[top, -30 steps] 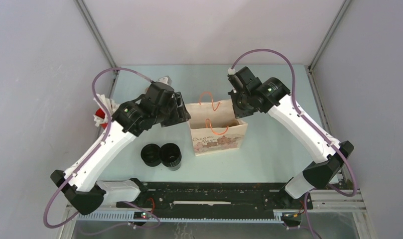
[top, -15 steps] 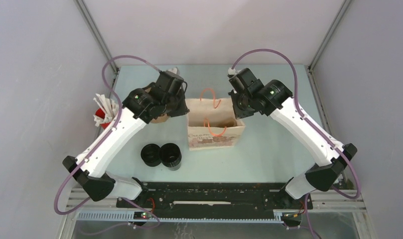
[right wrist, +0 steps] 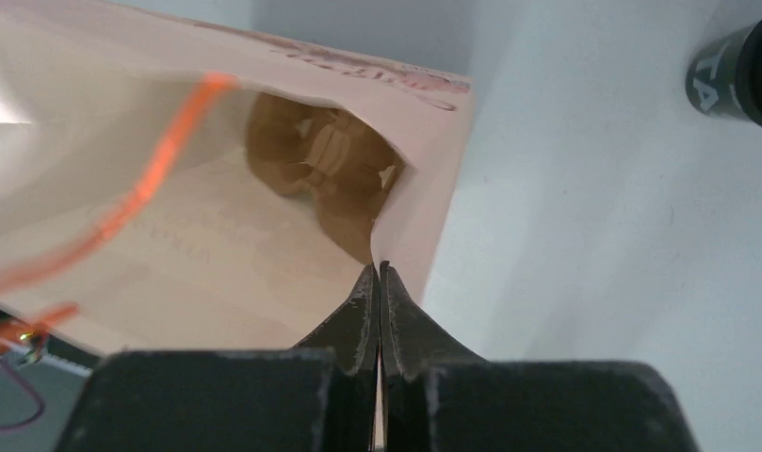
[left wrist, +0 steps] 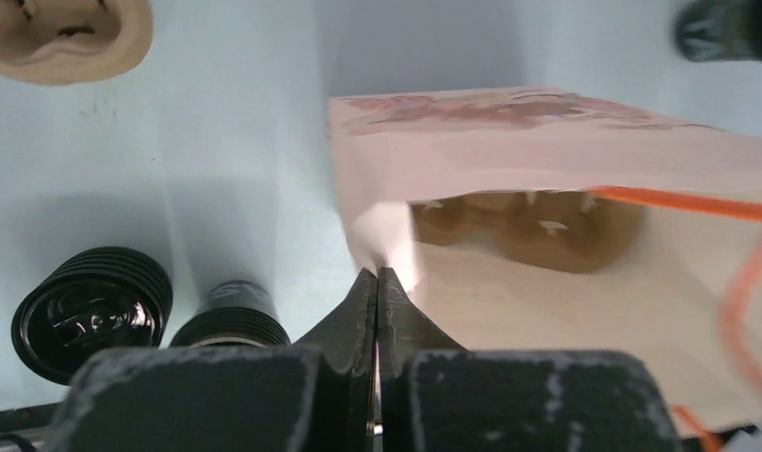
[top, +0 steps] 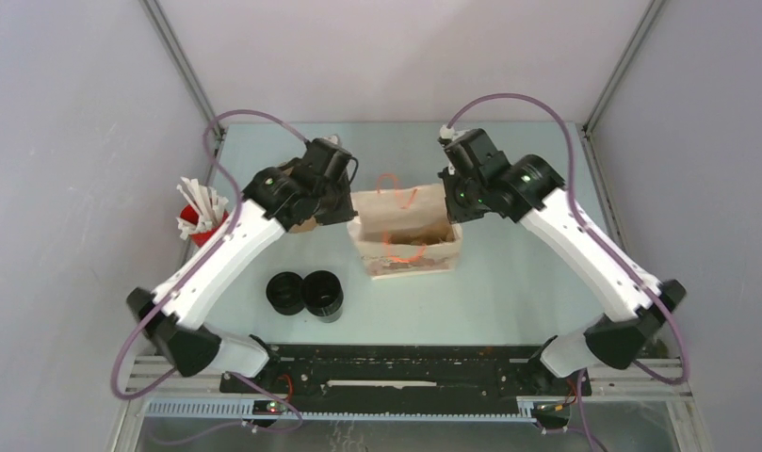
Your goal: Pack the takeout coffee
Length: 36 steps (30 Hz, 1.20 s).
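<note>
Two black lidded takeout coffee cups [top: 304, 293] stand side by side on the table, near and left of a paper bag [top: 407, 247]; in the left wrist view they sit low left [left wrist: 89, 311]. My left gripper [left wrist: 378, 273] is shut on the bag's left rim [left wrist: 381, 231]. On the opposite rim [right wrist: 405, 202], my right gripper [right wrist: 378, 268] is shut too. The bag's mouth is held wide between them, and a brown pulp carrier [right wrist: 320, 160] lies inside. Another dark cup [right wrist: 739, 71] shows at the corner of the right wrist view.
A red cup with white sticks [top: 205, 215] stands at the table's left edge. A second pulp carrier [left wrist: 66, 38] lies under my left arm, left of the bag. The bag's orange handles [top: 396, 184] hang over its mouth.
My left gripper has shut on the bag's left rim and drawn back. The bag has tipped so its mouth faces up more. The right arm has shifted slightly right, still gripping.
</note>
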{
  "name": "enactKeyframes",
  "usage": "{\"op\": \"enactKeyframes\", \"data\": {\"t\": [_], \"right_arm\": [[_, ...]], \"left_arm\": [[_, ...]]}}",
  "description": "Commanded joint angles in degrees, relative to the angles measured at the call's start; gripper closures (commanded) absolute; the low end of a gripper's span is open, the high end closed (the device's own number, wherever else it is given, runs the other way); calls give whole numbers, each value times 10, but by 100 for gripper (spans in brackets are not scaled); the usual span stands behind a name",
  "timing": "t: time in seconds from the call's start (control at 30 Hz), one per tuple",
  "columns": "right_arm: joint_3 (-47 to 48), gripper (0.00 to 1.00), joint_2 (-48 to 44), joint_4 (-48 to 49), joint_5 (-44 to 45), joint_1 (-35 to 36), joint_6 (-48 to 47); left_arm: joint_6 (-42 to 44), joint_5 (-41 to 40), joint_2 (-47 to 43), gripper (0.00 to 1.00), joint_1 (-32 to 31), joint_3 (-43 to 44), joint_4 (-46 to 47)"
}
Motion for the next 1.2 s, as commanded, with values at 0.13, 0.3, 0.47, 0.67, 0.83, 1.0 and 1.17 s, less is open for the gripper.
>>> {"op": "enactKeyframes", "data": {"t": [0.13, 0.3, 0.47, 0.67, 0.83, 1.0, 1.17], "right_arm": [[42, 100, 36, 12, -15, -14, -19], [76, 100, 5, -11, -15, 2, -7], [-3, 100, 0, 36, -28, -12, 0], [-32, 100, 39, 62, -36, -30, -11], [-20, 100, 26, 60, -44, -27, -10], [-19, 100, 19, 57, -46, -26, -9], [-21, 100, 21, 57, -46, -26, -9]], "left_arm": [[19, 12, -5, 100, 10, 65, 1], [15, 5, -28, 100, 4, 95, -20], [15, -9, -25, 100, 10, 15, 3], [32, -2, 4, 100, 12, 20, -3], [44, -23, 8, 93, 12, 53, -22], [54, -22, 24, 76, 11, 53, -28], [59, -41, 33, 65, 11, 54, -35]]}}
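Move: Both closed grippers still pinch the takeout bag's side rims. The bag's middle lies about 10 cm to the right of the left gripper, roughly level with it and some 12 cm down, with a brown cup carrier inside. From the left gripper, the nearer black cup stands about 13 cm back and 9 cm left, and the loose carrier about 9 cm ahead and 16 cm left, both over 20 cm below. For the right gripper, the bag's middle is about 10 cm left and 13 cm down. Shake the bag with both grippers still pinching its side rims: dip 3 to 4 cm, lift the left gripper some 9 cm and the right about 6 cm, then lower both again. Finish with the right gripper slightly forward and lower than it began, keeping its pinch. Then open the left fingers about a third, releasing the left rim. ##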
